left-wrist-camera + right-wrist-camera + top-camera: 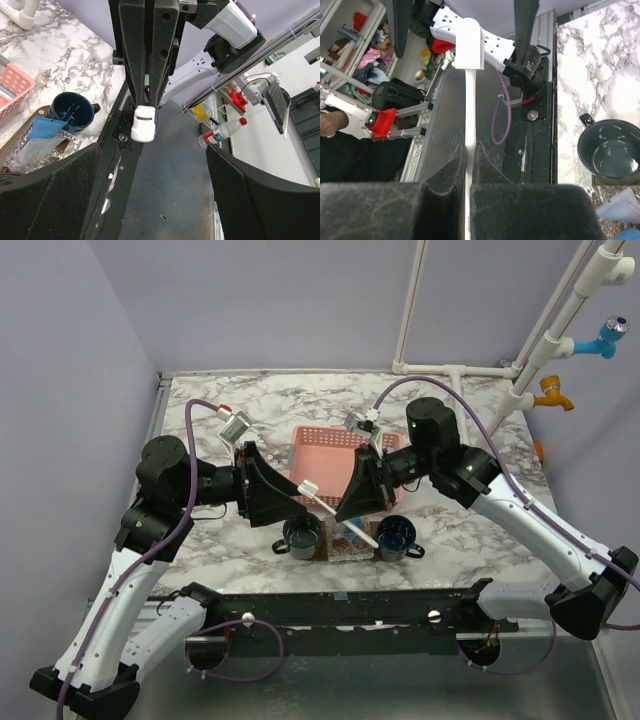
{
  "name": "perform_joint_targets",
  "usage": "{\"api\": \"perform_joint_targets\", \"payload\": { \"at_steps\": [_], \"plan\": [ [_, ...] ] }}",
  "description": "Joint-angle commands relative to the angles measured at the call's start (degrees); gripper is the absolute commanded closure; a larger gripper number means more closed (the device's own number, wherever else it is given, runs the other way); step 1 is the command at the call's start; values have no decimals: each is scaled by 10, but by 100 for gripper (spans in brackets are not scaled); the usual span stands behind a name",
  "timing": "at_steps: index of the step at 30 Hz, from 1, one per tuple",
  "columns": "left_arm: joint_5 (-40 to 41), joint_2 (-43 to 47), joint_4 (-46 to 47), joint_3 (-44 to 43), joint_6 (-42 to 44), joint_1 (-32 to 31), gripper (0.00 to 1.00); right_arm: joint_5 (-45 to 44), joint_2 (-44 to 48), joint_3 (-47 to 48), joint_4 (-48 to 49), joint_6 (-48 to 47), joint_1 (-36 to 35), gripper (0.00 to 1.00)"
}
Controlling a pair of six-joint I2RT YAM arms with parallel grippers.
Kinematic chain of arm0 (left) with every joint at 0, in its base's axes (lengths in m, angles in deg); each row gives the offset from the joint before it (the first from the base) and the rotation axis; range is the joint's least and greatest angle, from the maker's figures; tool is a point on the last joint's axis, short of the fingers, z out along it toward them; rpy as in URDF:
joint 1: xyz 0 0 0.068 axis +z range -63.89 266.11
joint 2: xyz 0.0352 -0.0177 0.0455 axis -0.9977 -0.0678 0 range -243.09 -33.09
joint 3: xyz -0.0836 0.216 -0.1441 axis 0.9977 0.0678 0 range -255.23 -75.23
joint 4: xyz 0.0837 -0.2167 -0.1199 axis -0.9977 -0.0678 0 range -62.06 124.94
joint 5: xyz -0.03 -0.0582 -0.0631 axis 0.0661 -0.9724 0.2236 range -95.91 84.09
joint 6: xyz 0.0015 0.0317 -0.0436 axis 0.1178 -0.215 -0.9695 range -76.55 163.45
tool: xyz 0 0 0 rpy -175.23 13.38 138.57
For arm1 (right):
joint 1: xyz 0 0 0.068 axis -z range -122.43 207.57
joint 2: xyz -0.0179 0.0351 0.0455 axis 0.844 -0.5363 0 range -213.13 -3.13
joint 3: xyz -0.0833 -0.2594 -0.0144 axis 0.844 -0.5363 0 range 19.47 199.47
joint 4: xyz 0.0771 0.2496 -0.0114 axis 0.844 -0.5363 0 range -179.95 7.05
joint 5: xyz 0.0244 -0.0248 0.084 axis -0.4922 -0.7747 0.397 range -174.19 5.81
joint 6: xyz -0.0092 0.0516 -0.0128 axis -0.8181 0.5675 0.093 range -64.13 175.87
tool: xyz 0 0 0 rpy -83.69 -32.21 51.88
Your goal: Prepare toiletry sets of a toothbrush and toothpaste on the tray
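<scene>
My right gripper (469,146) is shut on the thin handle of the white toothbrush (469,42), which it holds in the air above the near table edge (345,512). In the top view the toothbrush (310,489) slants from its head down toward the tray (340,556). My left gripper (152,150) is wide open with nothing in it. It faces the brush head (144,123), which hangs just ahead of its fingers. The brown tray carries foil packets and a blue packet (45,132). I cannot make out the toothpaste.
A pink mesh basket (330,448) stands behind the tray. A grey-green cup (302,537) sits at the tray's left end and a dark blue cup (395,537) at its right. White pipes (455,370) stand along the back right of the marble table.
</scene>
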Motion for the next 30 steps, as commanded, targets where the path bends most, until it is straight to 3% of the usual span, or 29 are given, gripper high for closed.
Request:
{"api": "perform_joint_targets", "payload": {
  "at_steps": [1,18,30],
  "plan": [
    [-24,4,15,-14,-10,4,15,13,-15,27,24,16,-21,100],
    [-22,3,-30,-32,29,4,34,-27,-46,57,-18,-6,-63,100],
    [-14,7,-55,-32,58,4,68,-31,-49,54,-18,-3,-69,99]
  ]
}}
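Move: The toothbrush's white head, held out by the right hand, is about 4 cm to the right of the open left gripper's hand point, 1 cm ahead and level with it. Green mug: some 5 cm ahead of that gripper, 1 cm right, 30 cm down. The left gripper's fingers lie about 11 cm left of the right hand, 2 cm ahead, 4 cm up; the blue mug 5 cm ahead of the right hand, 13 cm right, 26 cm down. Feed the toothbrush head in between the left gripper's open fingers: keep the right grip shut on the handle and carry the brush about 3 cm left and a little back, easing to a stop halfway through. Hold the left hand nearly still, pointing right, and draw its fingers in from wide open to under half open around the head. ##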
